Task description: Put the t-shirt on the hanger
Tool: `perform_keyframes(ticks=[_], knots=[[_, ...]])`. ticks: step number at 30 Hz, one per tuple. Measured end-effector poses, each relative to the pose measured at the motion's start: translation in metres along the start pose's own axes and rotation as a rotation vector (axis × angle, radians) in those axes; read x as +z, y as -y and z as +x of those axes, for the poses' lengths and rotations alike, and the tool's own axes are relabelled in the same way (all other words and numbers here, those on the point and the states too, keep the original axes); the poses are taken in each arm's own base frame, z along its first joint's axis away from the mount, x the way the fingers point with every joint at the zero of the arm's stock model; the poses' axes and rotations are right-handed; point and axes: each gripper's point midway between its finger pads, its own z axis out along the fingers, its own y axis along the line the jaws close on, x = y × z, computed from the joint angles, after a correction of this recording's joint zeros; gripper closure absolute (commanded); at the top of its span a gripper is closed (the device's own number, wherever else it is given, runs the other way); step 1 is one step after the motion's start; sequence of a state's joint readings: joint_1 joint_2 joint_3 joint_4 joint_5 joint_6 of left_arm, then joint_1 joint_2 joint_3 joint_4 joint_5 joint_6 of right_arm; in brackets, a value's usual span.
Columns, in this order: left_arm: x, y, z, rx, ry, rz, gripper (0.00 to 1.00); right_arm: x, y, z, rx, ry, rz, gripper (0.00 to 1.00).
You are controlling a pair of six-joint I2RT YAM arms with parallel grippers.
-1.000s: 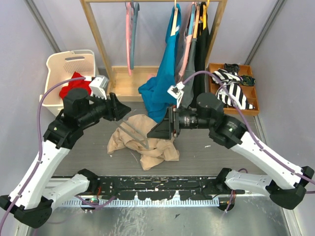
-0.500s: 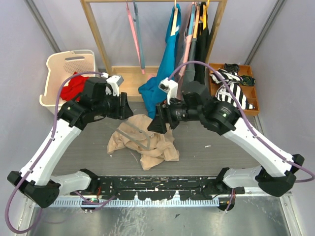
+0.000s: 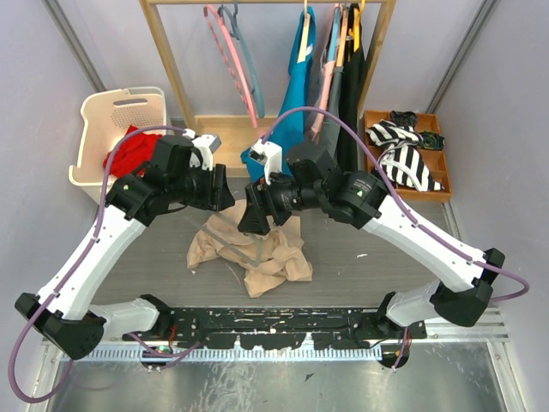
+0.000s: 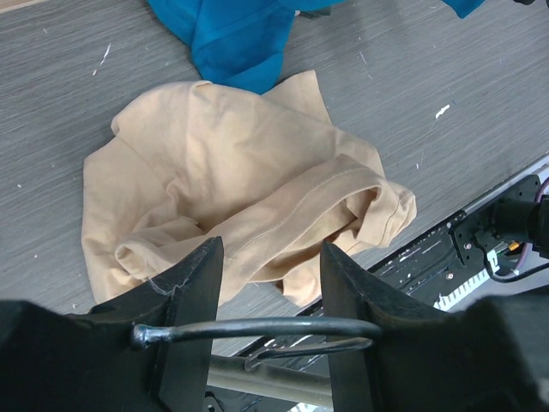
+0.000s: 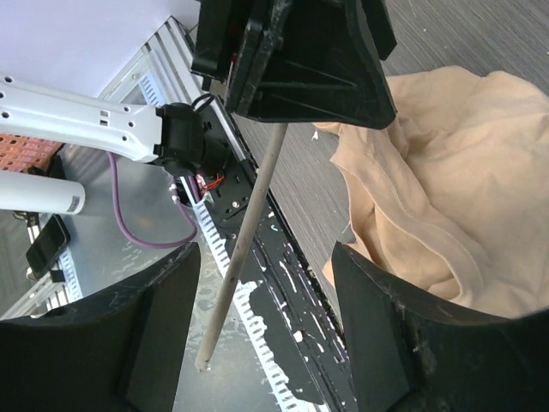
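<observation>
The beige t-shirt (image 3: 268, 257) lies crumpled on the grey table, also seen in the left wrist view (image 4: 249, 180) and the right wrist view (image 5: 455, 197). My left gripper (image 3: 221, 194) (image 4: 270, 257) holds the pale grey hanger (image 3: 235, 235) above the shirt's left part. Its metal hook (image 4: 257, 327) lies across the jaws, which stand a hook's width apart. One hanger arm (image 5: 243, 245) slants down from it. My right gripper (image 3: 250, 220) (image 5: 274, 343) is open and empty, just right of the hanger, over the shirt's upper edge.
A wooden rack at the back carries a pink hanger (image 3: 230, 51), a blue-grey hanger (image 3: 250, 60) and a teal garment (image 3: 287, 120). A white basket (image 3: 96, 112) holds a red cloth (image 3: 129, 151). An orange tray (image 3: 429, 190) stands at the right. A black rail (image 3: 274, 330) runs along the front.
My right gripper has moved left and down, close to the hanger. My left gripper with the hanger has shifted slightly right. The pink and blue-grey hangers on the rack have swung right.
</observation>
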State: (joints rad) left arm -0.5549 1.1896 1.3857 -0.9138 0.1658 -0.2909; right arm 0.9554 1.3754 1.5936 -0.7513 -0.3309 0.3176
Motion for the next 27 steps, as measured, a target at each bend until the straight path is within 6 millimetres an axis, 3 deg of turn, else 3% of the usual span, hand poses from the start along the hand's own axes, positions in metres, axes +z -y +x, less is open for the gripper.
perform_keyframes(ticks=[10,18,22,24,26,27], knots=[[0.0,0.001,0.0,-0.003,0.0,-0.003,0.82,0.012,-0.008,-0.005,0.018,0.009,-0.04,0.35],[0.003,0.002,0.001,-0.011,-0.001,-0.012,0.82,0.034,-0.015,0.006,0.036,-0.04,-0.063,0.48],[0.003,0.002,0.0,-0.017,0.001,-0.013,0.81,0.039,-0.017,0.009,0.041,-0.052,-0.067,0.65],[0.003,0.003,0.0,-0.02,0.0,-0.012,0.8,0.042,-0.017,0.01,0.046,-0.056,-0.067,0.82],[0.003,0.003,0.001,-0.019,0.0,-0.012,0.71,0.043,-0.015,0.011,0.054,-0.059,-0.055,0.97],[0.002,0.003,0.0,-0.021,0.002,-0.013,0.66,0.044,-0.012,0.013,0.064,-0.065,-0.036,0.99]])
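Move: The grey hanger is already in my left hand. The stretch of it my right fingers go for lies about 4 cm to their left, 1 cm back and 2 cm below; from my left hand that stretch is roughly 7 cm back, 3 cm to the right and level. My left gripper stands some 6 cm ahead and 6 cm left of my right hand, about level with it. The t-shirt lies some 28 cm below my right hand, 3 cm farther out and neither left nor right. I hold the hanger nearly still with my left hand while my open right hand slides about 4 cm left to it, sinking some 2.5 cm in the second half and easing slightly back, with the wrist hardly turning. Once there, my right fingers close from wide open to nearly shut and pinch the hanger's bar; my left fingers keep their hold. ##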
